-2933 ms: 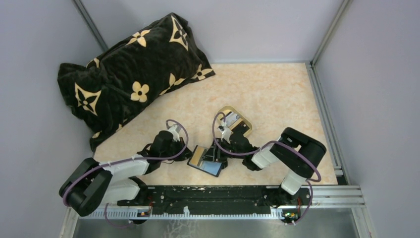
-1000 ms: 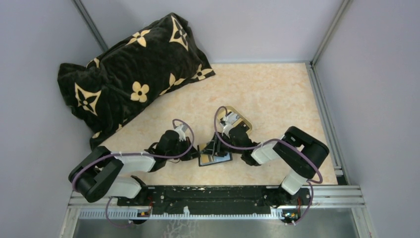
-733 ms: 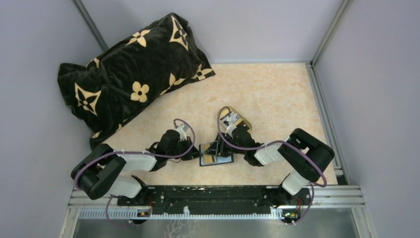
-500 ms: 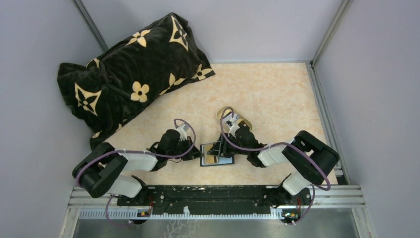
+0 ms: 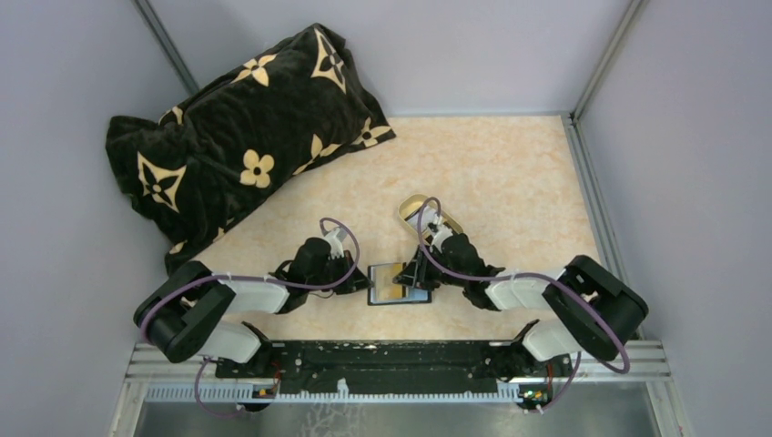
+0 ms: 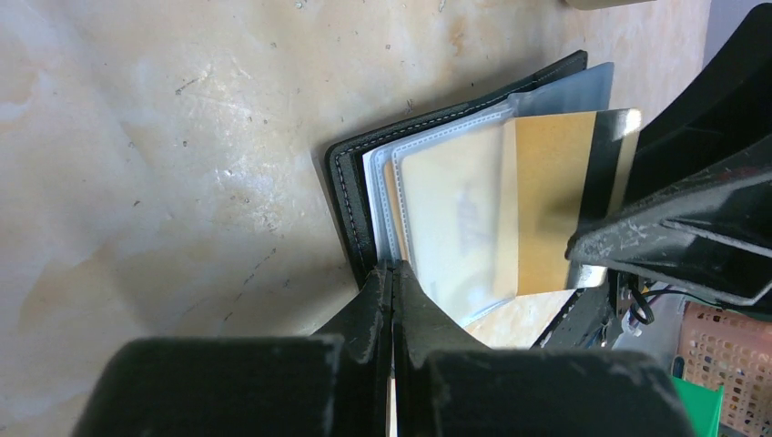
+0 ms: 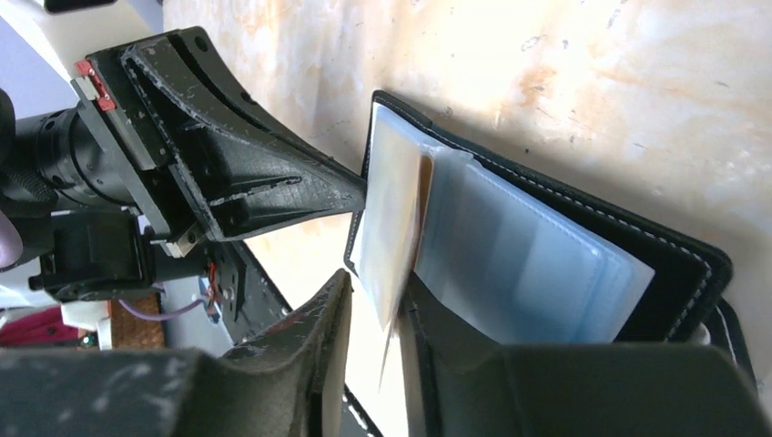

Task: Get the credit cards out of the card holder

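Note:
The black card holder (image 5: pixel 398 284) lies open on the table between both grippers, its clear sleeves (image 7: pixel 519 264) fanned out. An orange-yellow credit card (image 6: pixel 546 200) sticks partway out of one sleeve; other cards stay hidden in the sleeves. My left gripper (image 6: pixel 392 269) is shut on the card holder's (image 6: pixel 350 182) near edge, and in the top view the left gripper (image 5: pixel 360 282) sits at its left side. My right gripper (image 7: pixel 378 291) straddles the protruding card's (image 7: pixel 387 218) edge: one finger lies against it, the other stands a small gap off. In the top view the right gripper (image 5: pixel 421 276) is at the holder's right.
A gold-rimmed oval tray (image 5: pixel 417 206) lies just behind the right wrist. A big black flowered pillow (image 5: pixel 237 137) fills the back left. Grey walls enclose the table, and a black rail (image 5: pixel 391 360) runs along the near edge.
The right arm's elbow has swung out to the right and its gripper has shifted slightly right, its jaws narrowing around the card. The card holder turned square earlier. The left gripper has stayed put.

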Robot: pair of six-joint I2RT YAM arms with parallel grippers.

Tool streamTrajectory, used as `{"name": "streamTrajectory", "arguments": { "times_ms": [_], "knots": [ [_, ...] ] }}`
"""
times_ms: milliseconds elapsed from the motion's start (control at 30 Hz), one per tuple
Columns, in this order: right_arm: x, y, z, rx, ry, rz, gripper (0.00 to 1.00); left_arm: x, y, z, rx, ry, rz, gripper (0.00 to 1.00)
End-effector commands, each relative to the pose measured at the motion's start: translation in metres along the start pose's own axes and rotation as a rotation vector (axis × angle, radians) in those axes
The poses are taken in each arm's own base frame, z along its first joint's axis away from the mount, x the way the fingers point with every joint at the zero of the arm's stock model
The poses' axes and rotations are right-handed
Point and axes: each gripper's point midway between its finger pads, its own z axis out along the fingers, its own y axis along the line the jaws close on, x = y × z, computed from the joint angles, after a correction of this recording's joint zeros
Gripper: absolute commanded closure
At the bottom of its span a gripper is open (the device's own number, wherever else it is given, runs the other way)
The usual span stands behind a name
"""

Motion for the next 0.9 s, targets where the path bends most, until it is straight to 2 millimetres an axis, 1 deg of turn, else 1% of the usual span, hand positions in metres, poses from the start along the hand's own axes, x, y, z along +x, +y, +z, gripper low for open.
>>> {"name": "streamTrajectory", "arguments": {
  "times_ms": [0,67,133,200,233,267,300,333,400,467,533,600,667,767,867],
  "knots": [
    [-0.012,-0.005,-0.007,0.044,-0.053,-0.048,0.8,0.042,0.048,-0.009,-0.177,0.133,-0.031,1.0],
    [-0.012,-0.01,-0.008,0.078,-0.053,-0.051,0.89,0.042,0.048,-0.009,-0.177,0.133,-0.029,1.0],
    [-0.013,-0.012,-0.009,0.099,-0.052,-0.048,0.91,0.04,0.047,-0.01,-0.179,0.129,-0.025,1.0],
    [-0.015,-0.01,-0.012,0.103,-0.056,-0.05,0.93,0.038,0.046,-0.011,-0.178,0.12,-0.019,0.93],
    [-0.016,-0.009,-0.013,0.105,-0.062,-0.052,0.95,0.036,0.045,-0.012,-0.178,0.116,-0.017,0.89],
    [-0.018,-0.008,-0.015,0.106,-0.069,-0.057,1.0,0.034,0.043,-0.013,-0.174,0.109,-0.015,0.85],
    [-0.02,-0.007,-0.018,0.11,-0.073,-0.06,1.0,0.033,0.041,-0.014,-0.169,0.104,-0.012,0.81],
    [-0.023,-0.005,-0.02,0.108,-0.081,-0.068,1.0,0.03,0.038,-0.015,-0.162,0.098,-0.007,0.76],
    [-0.028,0.002,-0.025,0.103,-0.091,-0.084,1.0,0.024,0.03,-0.016,-0.14,0.083,0.007,0.62],
    [-0.033,0.012,-0.03,0.077,-0.104,-0.1,1.0,0.017,0.023,-0.017,-0.125,0.07,0.031,0.42],
    [-0.036,0.027,-0.034,0.023,-0.111,-0.115,1.0,0.009,0.013,-0.019,-0.096,0.048,0.061,0.32],
    [-0.036,0.042,-0.036,-0.05,-0.109,-0.127,1.0,0.0,-0.004,-0.024,-0.025,0.011,0.093,0.3],
    [-0.035,0.055,-0.038,-0.117,-0.104,-0.128,1.0,-0.007,-0.027,-0.03,0.08,-0.013,0.129,0.31],
    [-0.037,0.074,-0.043,-0.215,-0.118,-0.13,1.0,-0.01,-0.058,-0.041,0.225,-0.028,0.172,0.35],
    [-0.039,0.086,-0.046,-0.268,-0.125,-0.138,1.0,-0.011,-0.083,-0.054,0.358,-0.045,0.213,0.37]
  ]
}}
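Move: The gold card stands partly out of its clear sleeve between the right hand's open fingers, its middle about 2 cm to that hand's left, level fore and aft, and 1 cm below. The card holder's middle is some 4 cm beneath the right hand and 1 cm back, with the tray about 14 cm ahead, 7 cm right and 5 cm lower. From the left hand, shut at the holder's left edge, the card lies roughly 7 cm right and 2 cm higher. The gold card is pinched near its black-striped edge as the right fingers close, the hand going about 3 cm right and dipping slightly, then rising over 5 cm and coming back left a little with the card held. Meanwhile the left fingers open wide and leave the holder's left edge, rising some 6 cm and drawing slightly back. ##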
